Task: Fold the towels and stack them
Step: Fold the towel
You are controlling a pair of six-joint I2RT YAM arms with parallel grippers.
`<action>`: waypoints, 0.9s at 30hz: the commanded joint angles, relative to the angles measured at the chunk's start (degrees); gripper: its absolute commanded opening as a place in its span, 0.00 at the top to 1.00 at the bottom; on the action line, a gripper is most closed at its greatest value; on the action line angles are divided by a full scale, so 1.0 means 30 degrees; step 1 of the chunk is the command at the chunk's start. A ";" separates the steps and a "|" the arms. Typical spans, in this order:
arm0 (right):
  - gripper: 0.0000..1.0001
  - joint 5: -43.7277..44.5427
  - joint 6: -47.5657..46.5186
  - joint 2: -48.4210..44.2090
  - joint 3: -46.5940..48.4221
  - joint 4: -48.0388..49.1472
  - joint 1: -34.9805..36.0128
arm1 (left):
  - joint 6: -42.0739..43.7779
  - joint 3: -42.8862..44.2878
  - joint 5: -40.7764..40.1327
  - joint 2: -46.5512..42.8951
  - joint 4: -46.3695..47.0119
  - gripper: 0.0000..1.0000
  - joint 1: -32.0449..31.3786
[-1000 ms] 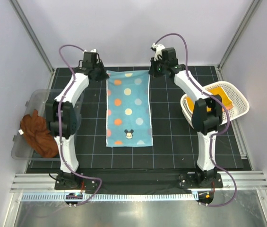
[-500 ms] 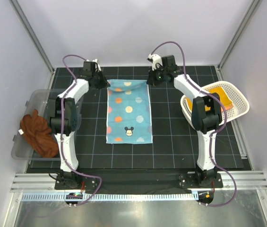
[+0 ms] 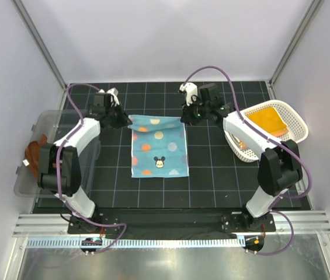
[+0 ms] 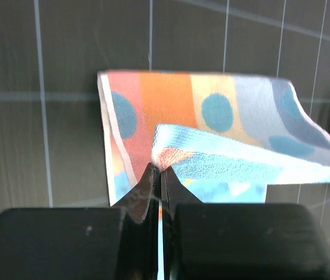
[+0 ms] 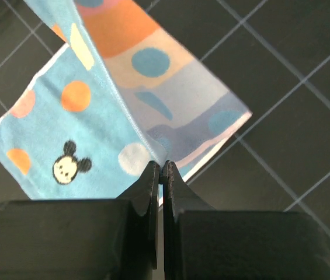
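A light blue polka-dot towel (image 3: 159, 149) with a cartoon face lies in the middle of the black grid mat. Its far edge is raised and drawn over the rest. My left gripper (image 3: 128, 121) is shut on the far left corner, and my right gripper (image 3: 183, 119) is shut on the far right corner. In the left wrist view the towel (image 4: 211, 111) shows its striped underside beyond the left gripper (image 4: 160, 169), which pinches the corner. The right wrist view has the right gripper (image 5: 160, 165) pinching the other corner of the towel (image 5: 65, 134). A rust-brown towel (image 3: 33, 153) lies in the bin. A yellow-orange towel (image 3: 267, 119) sits in the basket.
A clear plastic bin (image 3: 48, 125) stands at the mat's left edge, behind my left arm. A white perforated basket (image 3: 287, 137) stands at the right edge, close to my right forearm. The cage walls enclose the table on three sides.
Both grippers have moved toward the near side with the towel's far corners. The far edge now folds over, and the towel looks shorter on the mat.
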 commanded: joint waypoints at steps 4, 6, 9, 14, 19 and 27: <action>0.99 0.0860 0.1178 -0.1924 -0.3565 0.0735 0.0967 | -0.0799 -0.3633 0.0215 -0.3102 0.0703 0.99 -0.0634; 0.99 0.1006 0.1355 -0.2013 -0.4500 0.0619 0.1145 | -0.1094 -0.4657 0.0011 -0.4065 0.0703 0.99 -0.0926; 0.99 0.1066 0.1823 -0.2510 -0.5934 0.1084 0.1438 | -0.1415 -0.5683 -0.0721 -0.5122 0.0439 1.00 -0.1454; 0.99 0.1417 0.2439 -0.3448 -0.7318 0.1731 0.1673 | -0.1885 -0.6771 -0.1397 -0.5624 0.0118 0.99 -0.1718; 0.99 0.1972 0.2790 -0.3975 -0.7582 0.1526 0.2170 | -0.2616 -0.7709 -0.2216 -0.6063 0.0117 0.98 -0.2128; 0.99 0.1916 0.3288 -0.4152 -0.8489 0.1613 0.2610 | -0.3788 -0.8093 -0.4115 -0.7761 -0.2072 0.61 -0.2363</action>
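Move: The towel's near edge, towards which both hands carry its pinched far edge, lies back and below. Its left corner is about 21 cm back from the left hand, straight below in line and 12 cm down; its right corner is some 19 cm back, 4 cm to the right and 16 cm below the right hand. The mouse face is 12 cm back and 12 cm left of the right hand. The white basket stands about 5 cm ahead and 43 cm to its right, the clear bin roughly 38 cm left and 9 cm back of the left hand. The towel's raised far edge, still pinched at both corners, is carried back over its lower layer and down, about 13 cm back for the left hand and 11 cm back and 8 cm down for the right, both tipping further down. The right hand then nearly stops, rising slightly, and keeps its pinch, while the left creeps on back, opens partway and lets go of its corner. ##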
